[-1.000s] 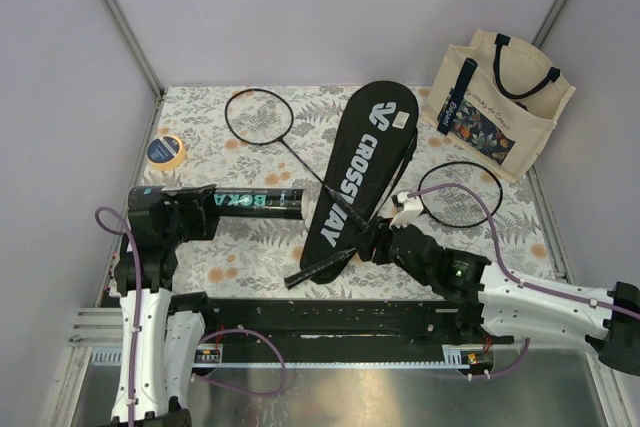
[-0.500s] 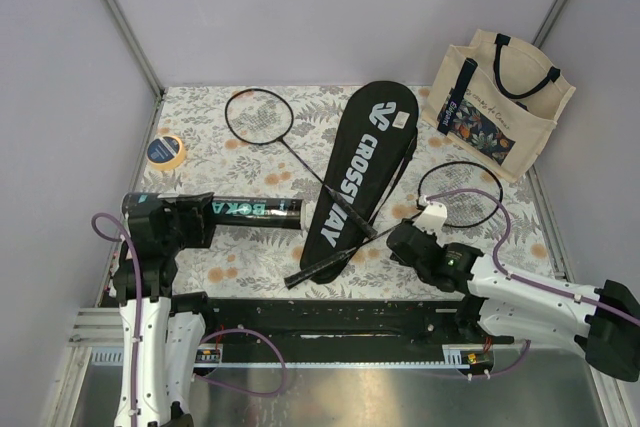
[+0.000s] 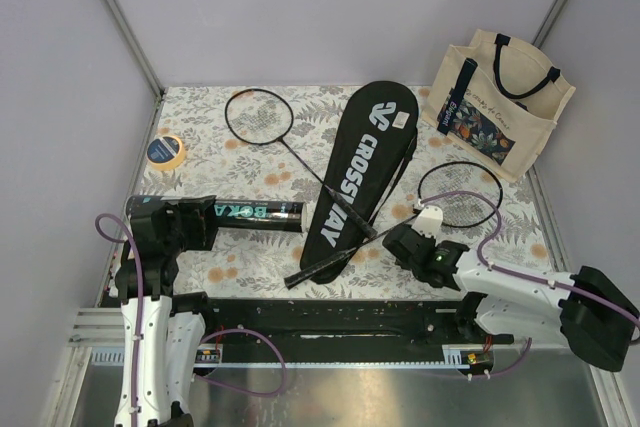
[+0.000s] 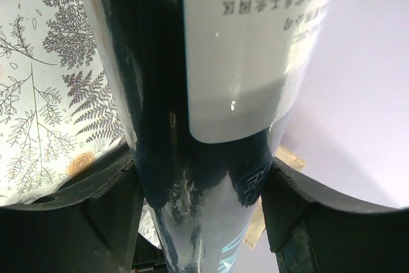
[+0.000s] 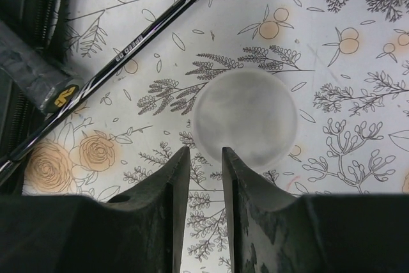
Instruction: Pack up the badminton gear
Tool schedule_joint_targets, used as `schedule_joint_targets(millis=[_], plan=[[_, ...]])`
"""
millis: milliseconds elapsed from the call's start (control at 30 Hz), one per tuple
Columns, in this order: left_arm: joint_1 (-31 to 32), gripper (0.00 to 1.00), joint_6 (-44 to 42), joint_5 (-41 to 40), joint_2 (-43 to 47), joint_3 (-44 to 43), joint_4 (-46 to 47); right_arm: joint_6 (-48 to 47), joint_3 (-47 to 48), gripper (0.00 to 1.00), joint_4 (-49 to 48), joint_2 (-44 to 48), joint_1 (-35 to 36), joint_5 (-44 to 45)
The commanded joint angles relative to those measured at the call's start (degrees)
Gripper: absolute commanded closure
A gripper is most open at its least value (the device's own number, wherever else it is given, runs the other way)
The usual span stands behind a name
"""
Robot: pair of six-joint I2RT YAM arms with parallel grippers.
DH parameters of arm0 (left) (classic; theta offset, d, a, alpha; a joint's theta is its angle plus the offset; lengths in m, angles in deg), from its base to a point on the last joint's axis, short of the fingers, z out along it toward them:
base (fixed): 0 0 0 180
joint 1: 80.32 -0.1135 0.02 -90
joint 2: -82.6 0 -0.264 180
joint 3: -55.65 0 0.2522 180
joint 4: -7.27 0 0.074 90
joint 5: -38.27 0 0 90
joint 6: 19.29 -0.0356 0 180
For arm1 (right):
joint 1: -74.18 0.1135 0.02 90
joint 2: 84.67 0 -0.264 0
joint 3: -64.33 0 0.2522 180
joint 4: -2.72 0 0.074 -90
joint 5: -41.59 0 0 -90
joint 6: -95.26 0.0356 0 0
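Note:
My left gripper (image 3: 205,217) is shut on the left end of the black tube with teal lettering (image 3: 255,211), held level over the table; the tube fills the left wrist view (image 4: 192,94) between the fingers (image 4: 96,215). The black CROSSWAY bag (image 3: 362,162) lies in the middle. One racket (image 3: 258,115) lies to its left, its shaft crossing the bag. The other racket (image 3: 460,194) lies to the right, its handle (image 3: 305,275) by the bag's near end. My right gripper (image 3: 394,239) hovers beside that shaft (image 5: 128,48), jaws a narrow gap apart and empty (image 5: 204,153). No shuttlecock shows.
A round translucent disc (image 5: 246,119) lies on the floral cloth just past my right fingertips. A cream tote bag (image 3: 500,97) stands at the back right. A yellow-rimmed tape roll (image 3: 165,151) lies at the far left. Grey walls close the table on three sides.
My right gripper has drawn back to the right, off the near racket's shaft. My left gripper with the tube has shifted slightly toward the near edge.

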Motion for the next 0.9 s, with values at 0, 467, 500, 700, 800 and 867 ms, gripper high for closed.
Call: schedule_joint_targets(millis=[0, 467, 500, 700, 800, 867], plan=[[0.04, 0.75, 0.69, 1.86, -0.18, -0.47, 4.29, -2.49, 0.62, 0.66, -4.26, -4.59, -0.94, -1.41], [0.12, 0.75, 1.66, 3.18, -0.44, 1.11, 5.17, -6.00, 2.38, 1.00, -3.65, -4.18, -0.94, -4.31], [0.04, 0.75, 1.75, 3.27, -0.53, 1.29, 5.08, -6.27, 2.47, 1.00, -3.04, -2.86, -0.94, -4.32], [0.04, 0.75, 2.62, 4.85, -0.88, 2.34, 5.96, -6.45, 4.58, 1.00, 1.10, 8.03, -0.94, -5.37], [0.04, 0.75, 2.63, 5.46, -1.50, 2.87, 6.57, -7.32, 5.11, 1.00, 0.75, 12.70, -0.94, -5.72], [0.04, 0.75, 2.63, 5.64, -2.02, 3.13, 6.57, -9.25, 5.46, 1.00, -1.17, 14.63, -0.94, -6.25]])
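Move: The right hand hovers, fingers part open, just above the tube's round white lid; the lid's middle is roughly 2 cm ahead, 2 cm to its right and 2 cm below. The upper racket's handle end lies about 4 cm ahead and 9 cm left of that hand, and the lower racket's shaft crosses about 8 cm straight ahead. From the left hand, which holds the tube, the lid is some 55 cm right, about 1 cm back and 16 cm below. Down first by about 1.5 cm, easing slightly left and forward, the right hand shuts its part-open fingers on the left rim of the lid, then lifts some 6 cm with a little more leftward drift, its left side rolling up roughly 10 degrees. The left hand keeps its grip on the tube and sinks about 2 cm. ##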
